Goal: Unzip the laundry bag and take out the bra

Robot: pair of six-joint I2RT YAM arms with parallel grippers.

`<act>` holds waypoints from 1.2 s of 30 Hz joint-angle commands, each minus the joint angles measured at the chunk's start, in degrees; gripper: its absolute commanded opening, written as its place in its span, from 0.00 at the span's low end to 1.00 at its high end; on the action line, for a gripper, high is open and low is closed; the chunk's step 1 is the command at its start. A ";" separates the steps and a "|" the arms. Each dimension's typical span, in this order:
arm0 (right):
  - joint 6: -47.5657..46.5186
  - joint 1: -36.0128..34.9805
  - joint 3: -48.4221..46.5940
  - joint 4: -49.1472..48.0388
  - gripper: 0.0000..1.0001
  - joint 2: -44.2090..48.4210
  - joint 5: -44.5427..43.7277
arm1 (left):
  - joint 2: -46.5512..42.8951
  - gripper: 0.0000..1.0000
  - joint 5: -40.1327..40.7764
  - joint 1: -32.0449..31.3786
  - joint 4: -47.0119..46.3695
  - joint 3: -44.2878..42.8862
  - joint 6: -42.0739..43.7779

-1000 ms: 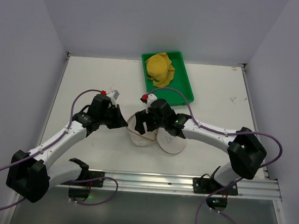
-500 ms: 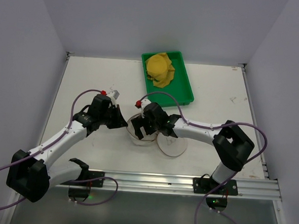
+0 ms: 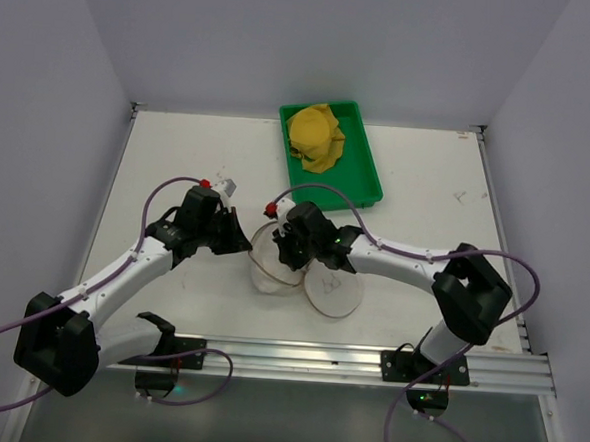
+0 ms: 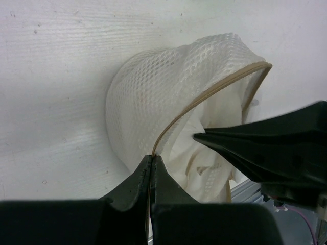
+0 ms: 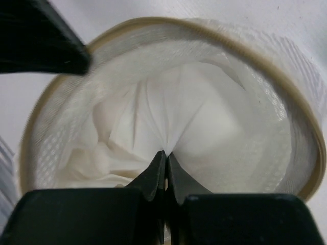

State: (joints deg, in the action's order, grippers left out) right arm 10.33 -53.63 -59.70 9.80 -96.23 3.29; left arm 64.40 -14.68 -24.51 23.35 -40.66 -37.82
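Observation:
The white mesh laundry bag (image 3: 269, 268) lies mid-table with its mouth open and its round flap lid (image 3: 333, 289) flat beside it on the right. My left gripper (image 3: 244, 246) is shut on the bag's tan wire rim (image 4: 204, 99), with the rim wire running between its fingertips (image 4: 153, 159). My right gripper (image 3: 285, 248) reaches into the mouth and is shut on a fold of the pale cream bra (image 5: 199, 117) inside, the cloth puckering at its tips (image 5: 166, 153). The bra (image 4: 214, 163) also shows through the opening in the left wrist view.
A green tray (image 3: 366, 177) holding a yellow cloth (image 3: 315, 137) stands at the back, just behind the right arm. Grey walls close in the table on three sides, and a metal rail (image 3: 367, 361) runs along the near edge.
My right gripper, open a moment ago, has shut on the cloth inside the bag. The lid has shifted slightly nearer. My left gripper has kept hold of the rim.

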 commanded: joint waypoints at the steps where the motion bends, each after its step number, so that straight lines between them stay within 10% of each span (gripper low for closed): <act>1: -3.21 -0.34 0.90 -2.32 0.00 8.23 5.75 | 0.02 0.00 0.44 -0.36 0.11 -0.73 1.44; 9: -3.03 -0.34 5.21 -11.91 0.00 22.30 12.44 | 0.72 0.00 -0.53 -0.36 0.20 -0.12 1.96; 30: 12.60 -0.16 16.90 -41.17 0.00 24.94 8.58 | -7.01 0.00 -12.56 -0.45 -10.43 10.77 -4.54; 36: 9.63 -0.16 13.92 -32.26 0.00 23.29 7.61 | -7.18 0.00 -13.27 -0.45 -14.04 13.77 -6.65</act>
State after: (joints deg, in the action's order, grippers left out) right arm 20.93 -53.63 -42.17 -22.26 -73.12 12.69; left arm 57.74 -25.63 -24.53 12.93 -27.07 -42.74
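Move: The closed right fingers already hold the white cloth inside the laundry bag; the bag's middle is about 4 cm left, 2 cm ahead and slightly below, and its opened flap roughly 9 cm right, 4 cm back and 6 cm down. The left hand still pinches the zip rim; the cloth grip lies some 11 cm to that hand's right, 4 cm back and 5 cm below. Right hand lifts the pinched white cloth about 14 cm, rolling left-side-up; left draws the zip rim back some 5 cm. ##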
